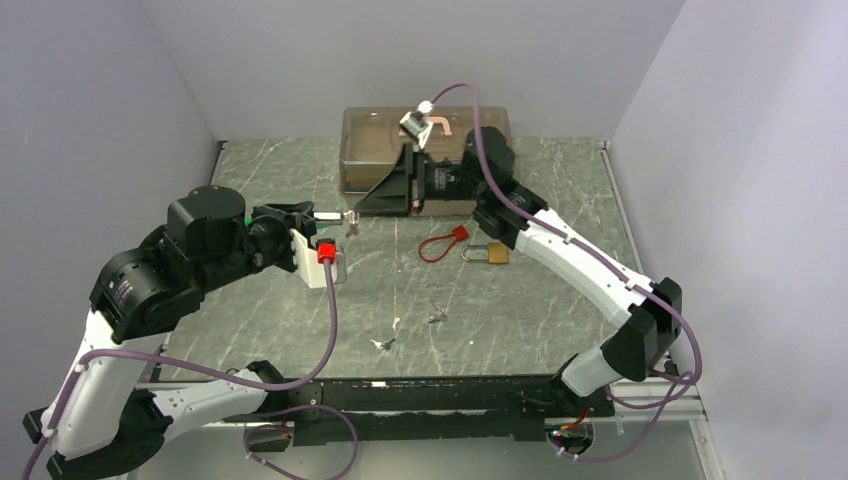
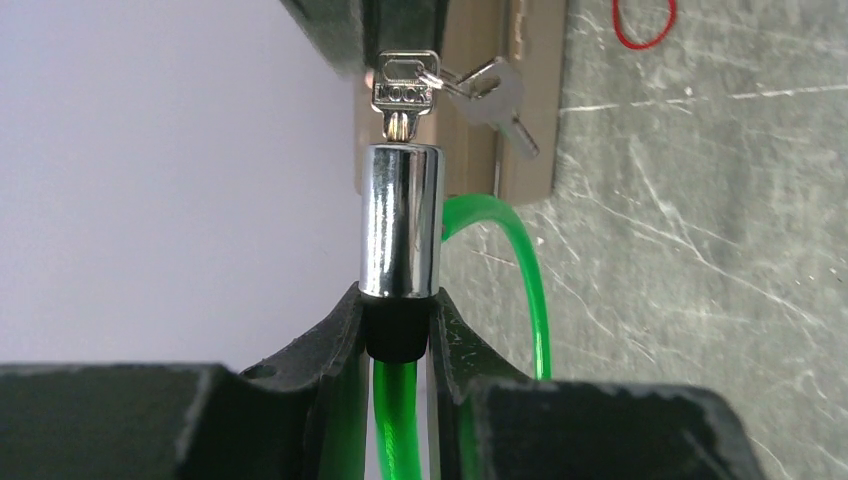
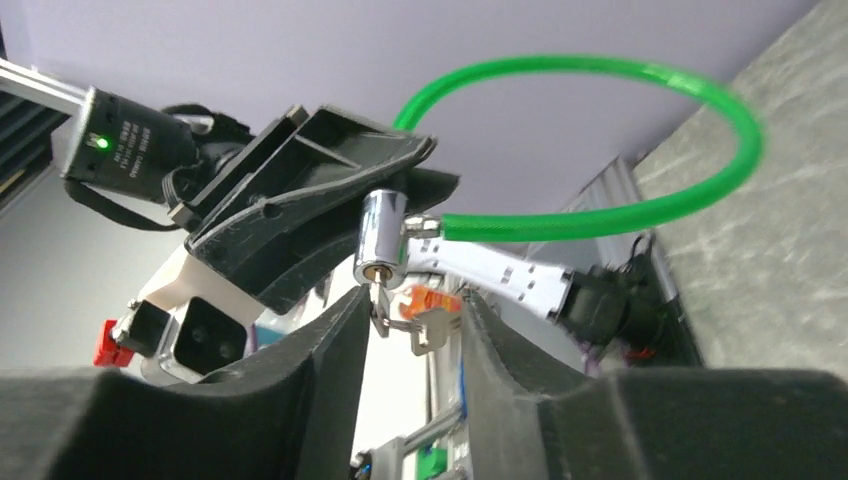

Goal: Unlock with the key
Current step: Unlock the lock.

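My left gripper [image 2: 400, 300] is shut on the black collar of a green cable lock [image 2: 524, 270], just below its chrome cylinder [image 2: 400, 220]. The key [image 2: 405, 90] is pushed into the cylinder's end. A second key [image 2: 497, 95] dangles from it on a ring. My right gripper [image 3: 415, 300] is open, its fingers on either side of the key [image 3: 378, 300], which lies close against the left finger. From above, both grippers meet at the key [image 1: 350, 222] in front of the brown box.
A brown box [image 1: 375, 150] stands at the back wall behind the right gripper. A small brass padlock [image 1: 497, 254] and a red wire loop with tag [image 1: 445, 243] lie mid-table. Small metal bits [image 1: 437, 316] lie nearer the front.
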Robot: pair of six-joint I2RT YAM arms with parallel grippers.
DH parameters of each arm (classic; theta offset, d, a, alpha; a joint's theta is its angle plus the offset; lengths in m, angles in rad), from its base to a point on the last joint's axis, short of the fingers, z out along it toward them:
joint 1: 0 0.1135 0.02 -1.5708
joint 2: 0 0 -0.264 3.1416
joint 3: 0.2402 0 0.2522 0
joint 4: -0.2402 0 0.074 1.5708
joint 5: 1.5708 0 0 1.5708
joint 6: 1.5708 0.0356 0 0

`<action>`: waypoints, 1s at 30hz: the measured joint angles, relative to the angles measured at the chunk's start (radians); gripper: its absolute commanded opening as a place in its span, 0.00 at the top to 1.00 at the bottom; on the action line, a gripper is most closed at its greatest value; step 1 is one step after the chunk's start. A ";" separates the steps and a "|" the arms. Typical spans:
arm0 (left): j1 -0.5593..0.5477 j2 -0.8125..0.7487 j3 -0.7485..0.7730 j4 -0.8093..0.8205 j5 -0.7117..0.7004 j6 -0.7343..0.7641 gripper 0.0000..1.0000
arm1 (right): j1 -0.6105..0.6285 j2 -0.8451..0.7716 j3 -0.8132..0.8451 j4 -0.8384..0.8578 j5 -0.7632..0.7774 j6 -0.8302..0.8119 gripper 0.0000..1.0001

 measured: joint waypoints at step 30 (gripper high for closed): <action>0.114 0.075 0.352 -0.024 0.362 -0.351 1.00 | 0.175 -0.287 -0.179 0.007 0.301 -1.077 0.28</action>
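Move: The key in the silver lock head is at the right hand's barely parted fingertips, about 3 cm left of its hand point and 1 cm back; the lock head is some 6 cm left, level in depth. The red cable lies roughly 18 cm ahead, 13 cm right and 42 cm below the right hand. From the left hand, holding the lock, the key sits about 7 cm right, 1 cm ahead. Right hand opens wide, retreats rightward from the key, swings back rolling; left raises the lock about 9 cm. ##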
